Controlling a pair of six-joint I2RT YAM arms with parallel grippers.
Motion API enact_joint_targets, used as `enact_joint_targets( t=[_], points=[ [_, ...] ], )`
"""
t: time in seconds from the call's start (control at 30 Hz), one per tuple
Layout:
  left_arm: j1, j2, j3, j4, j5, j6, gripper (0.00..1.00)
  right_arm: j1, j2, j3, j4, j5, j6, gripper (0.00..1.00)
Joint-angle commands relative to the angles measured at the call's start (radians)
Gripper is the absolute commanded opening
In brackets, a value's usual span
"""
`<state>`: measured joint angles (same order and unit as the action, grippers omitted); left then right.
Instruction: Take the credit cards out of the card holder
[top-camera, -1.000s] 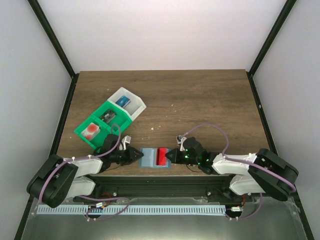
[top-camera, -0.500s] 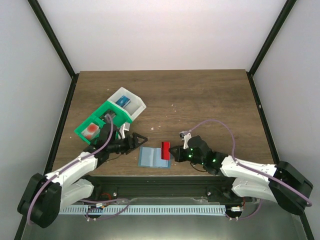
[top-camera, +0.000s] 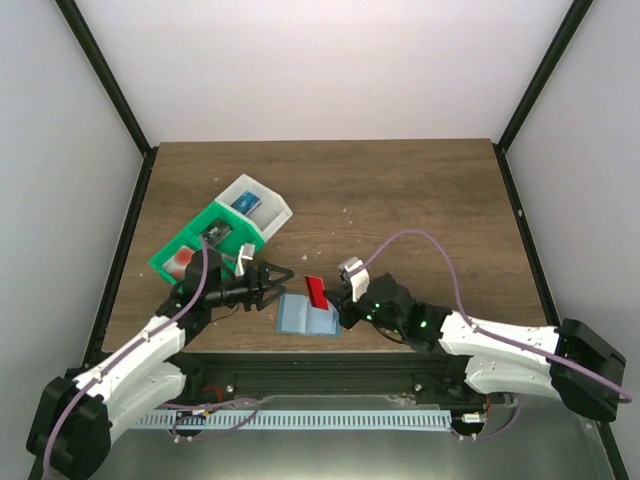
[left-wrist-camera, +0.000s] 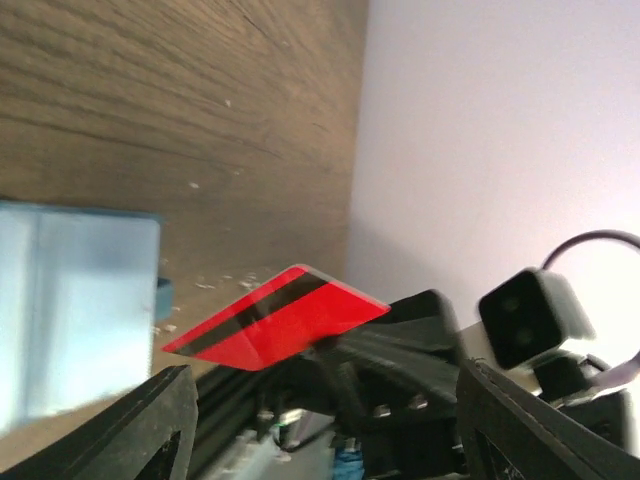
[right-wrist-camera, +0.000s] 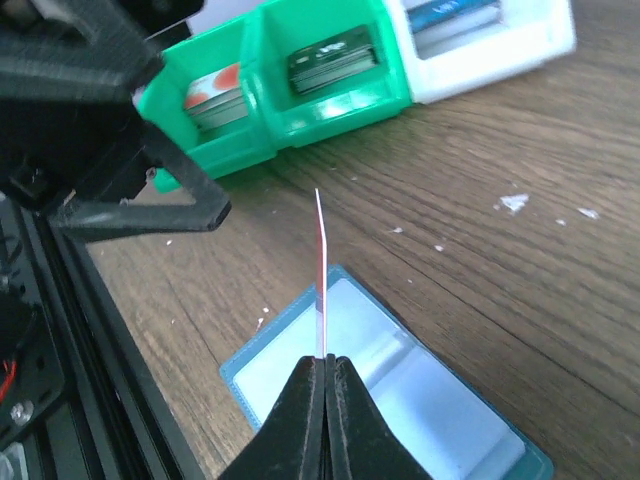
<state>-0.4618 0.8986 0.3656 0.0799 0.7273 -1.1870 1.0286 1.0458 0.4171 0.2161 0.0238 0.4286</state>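
Note:
The blue-teal card holder (top-camera: 300, 318) lies open and flat near the table's front edge, its pale inner pockets up (right-wrist-camera: 420, 400). My right gripper (top-camera: 338, 302) is shut on one credit card (top-camera: 315, 292) and holds it on edge above the holder. This card shows as a thin edge (right-wrist-camera: 321, 260) in the right wrist view. Its red face with a dark stripe (left-wrist-camera: 275, 318) shows in the left wrist view. My left gripper (top-camera: 284, 286) hangs open just left of the holder (left-wrist-camera: 70, 310), with nothing between its fingers (left-wrist-camera: 150, 420).
A green-and-white compartment tray (top-camera: 262, 232) with cards in its bins stands at the back left, close behind my left arm. It fills the top of the right wrist view as the tray (right-wrist-camera: 390, 95). The black frame rail (top-camera: 320, 362) runs along the front edge.
My left gripper let go of the holder's left edge, opened and rose. My right gripper lifted the red card out of the holder and tilted it up.

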Motion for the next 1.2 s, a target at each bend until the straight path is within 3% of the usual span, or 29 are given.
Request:
enact_joint_targets(
  t=[0.0,0.2,0.43,0.57,0.9,1.03,1.17],
  points=[
    [0.001,-0.103,-0.081,0.123,0.002,-0.284,0.71,0.069,0.036,0.017,0.092,0.076,-0.174,0.01],
    [0.002,-0.215,-0.111,0.103,-0.028,-0.402,0.66,0.141,0.111,0.055,0.139,0.151,-0.279,0.01],
    [0.001,-0.264,-0.187,0.158,0.032,-0.514,0.64,0.204,0.205,0.123,0.152,0.235,-0.356,0.01],
    [0.002,-0.304,-0.207,0.121,0.014,-0.54,0.58,0.232,0.238,0.139,0.173,0.265,-0.379,0.0],
    [0.002,-0.299,-0.247,0.142,0.019,-0.592,0.56,0.297,0.338,0.204,0.198,0.33,-0.486,0.01],
    [0.002,-0.313,-0.267,0.147,0.006,-0.61,0.52,0.307,0.36,0.216,0.212,0.343,-0.498,0.0],
    [0.0,-0.334,-0.267,0.13,-0.012,-0.616,0.4,0.311,0.377,0.22,0.222,0.356,-0.507,0.0]
  ],
)
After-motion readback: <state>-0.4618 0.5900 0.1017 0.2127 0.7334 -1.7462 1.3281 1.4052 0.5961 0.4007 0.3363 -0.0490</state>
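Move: Just in front of the right fingertips, the pinched red card has its middle about 3 cm left and 1 cm ahead. The left gripper it is being taken to is some 10 cm left, 3 cm ahead and about level. From the left hand, the card lies about 7 cm right and 2 cm back. The card holder lies 5 cm right of the left hand, 4 cm back and 11 cm down; the green tray is about 20 cm left, 12 cm ahead and 9 cm down. Carrying the red card leftward by about 9 cm and 3 cm back, the right hand keeps its pinch and stays nearly level, rolling some 35 degrees about its fingers (counter-clockwise seen from behind the hand). The left hand draws back about 3.5 cm, rising slightly then sinking, rolls some 25 degrees the same way seen from behind it, and narrows its open fingers around the card's free end. ##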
